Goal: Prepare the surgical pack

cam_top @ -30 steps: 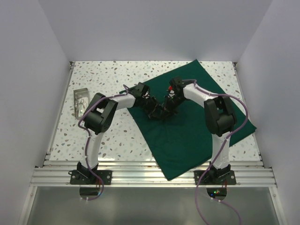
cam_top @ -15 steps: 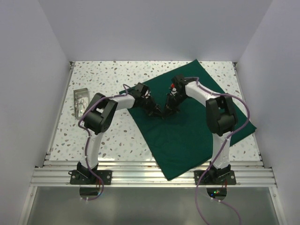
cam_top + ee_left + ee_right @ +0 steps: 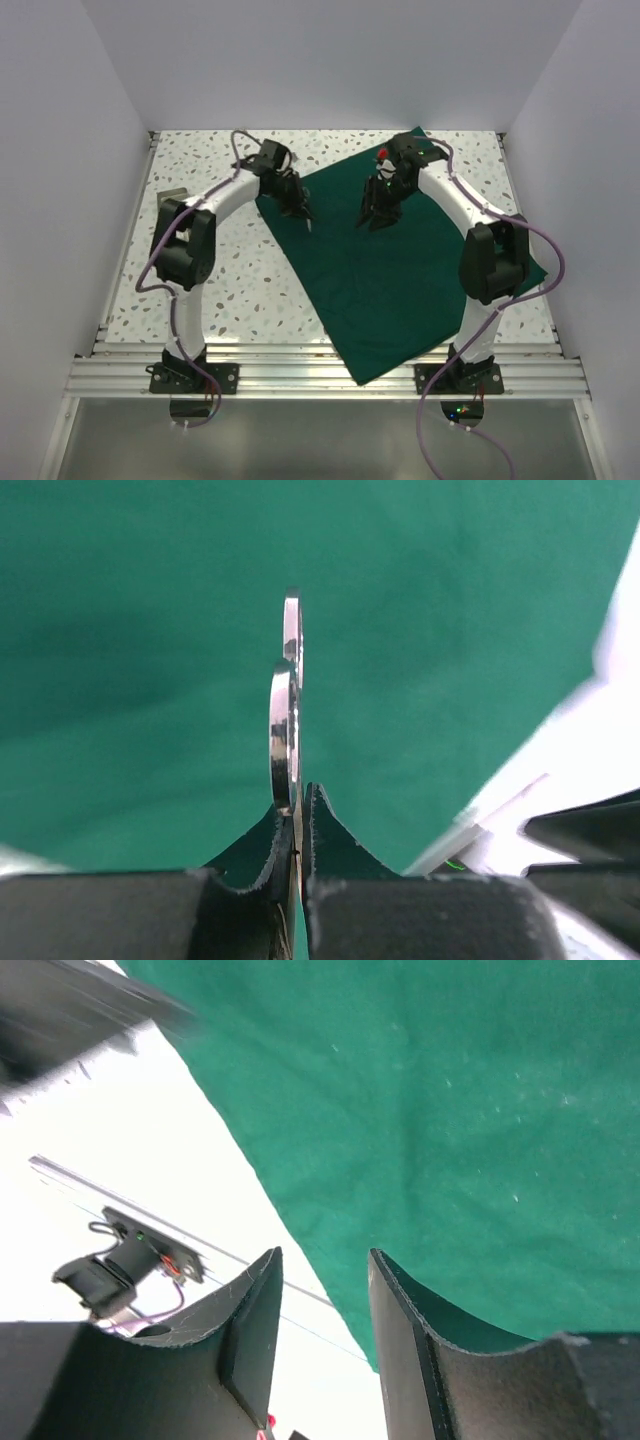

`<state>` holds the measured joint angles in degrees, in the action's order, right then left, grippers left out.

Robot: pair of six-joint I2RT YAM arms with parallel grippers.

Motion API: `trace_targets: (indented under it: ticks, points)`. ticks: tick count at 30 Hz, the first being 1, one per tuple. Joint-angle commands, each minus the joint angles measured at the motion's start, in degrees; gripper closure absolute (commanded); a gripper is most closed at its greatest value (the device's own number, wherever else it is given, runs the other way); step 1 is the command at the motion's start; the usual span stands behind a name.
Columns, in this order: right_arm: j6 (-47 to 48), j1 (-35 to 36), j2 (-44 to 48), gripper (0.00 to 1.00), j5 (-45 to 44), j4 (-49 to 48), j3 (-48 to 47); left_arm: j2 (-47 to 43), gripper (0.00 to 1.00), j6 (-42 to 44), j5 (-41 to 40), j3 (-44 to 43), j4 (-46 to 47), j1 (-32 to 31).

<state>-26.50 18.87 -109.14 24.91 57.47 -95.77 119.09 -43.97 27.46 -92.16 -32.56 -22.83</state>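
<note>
The dark green drape (image 3: 400,270) lies spread flat and turned at an angle on the speckled table. My left gripper (image 3: 300,210) hangs over the drape's left edge, shut on a silver instrument with two ring handles (image 3: 289,695), which stands up edge-on between the fingers (image 3: 330,835). My right gripper (image 3: 380,215) is open and empty above the drape's far middle; in the right wrist view (image 3: 320,1285) the drape's edge (image 3: 450,1110) shows below it. The small steel tray (image 3: 170,193) at the left is mostly hidden behind my left arm. No white packets show.
White walls close in the table on three sides. An aluminium rail (image 3: 320,372) runs along the near edge by the arm bases. Bare speckled table (image 3: 240,290) lies left of the drape.
Both grippers have lifted away from the drape's middle and parted. The left one moved back and left with the instrument; the right one moved back and right, empty.
</note>
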Motion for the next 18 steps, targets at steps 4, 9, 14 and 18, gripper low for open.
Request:
trace_targets:
  ticks: [4,9,14,18]
  points:
    - [2.59,0.46,2.00,0.56,2.51,-1.75,7.34,-5.62,1.00,25.39,-22.42,-4.08,-17.97,15.43]
    - [4.79,0.46,2.00,0.56,2.25,-0.87,8.14,-5.98,1.00,31.04,-37.10,-4.61,-19.03,20.89]
    - [2.95,0.46,3.06,0.56,5.59,-4.03,11.12,-3.34,1.00,34.91,-45.47,-6.54,-20.35,25.55]
    - [3.91,0.38,2.88,0.55,4.89,-3.07,10.60,-1.67,1.00,37.19,-50.92,-7.42,-19.56,27.39]
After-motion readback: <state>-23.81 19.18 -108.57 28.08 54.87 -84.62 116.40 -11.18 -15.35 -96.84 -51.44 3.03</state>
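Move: The left hand already grips the scissors; the metal tray it heads for lies about 41 cm to its left, some 3 cm back and 10 cm below. The clamps already in the tray lie about 43 cm left and 3 cm back of this hand, and the green cloth's left corner about 15 cm left and 3 cm ahead. From the empty right hand the tray is roughly 61 cm left, level fore and aft, some 16 cm below. Left hand swings the held scissors about 35 cm left towards the tray, fingers turning down; right sinks back. ##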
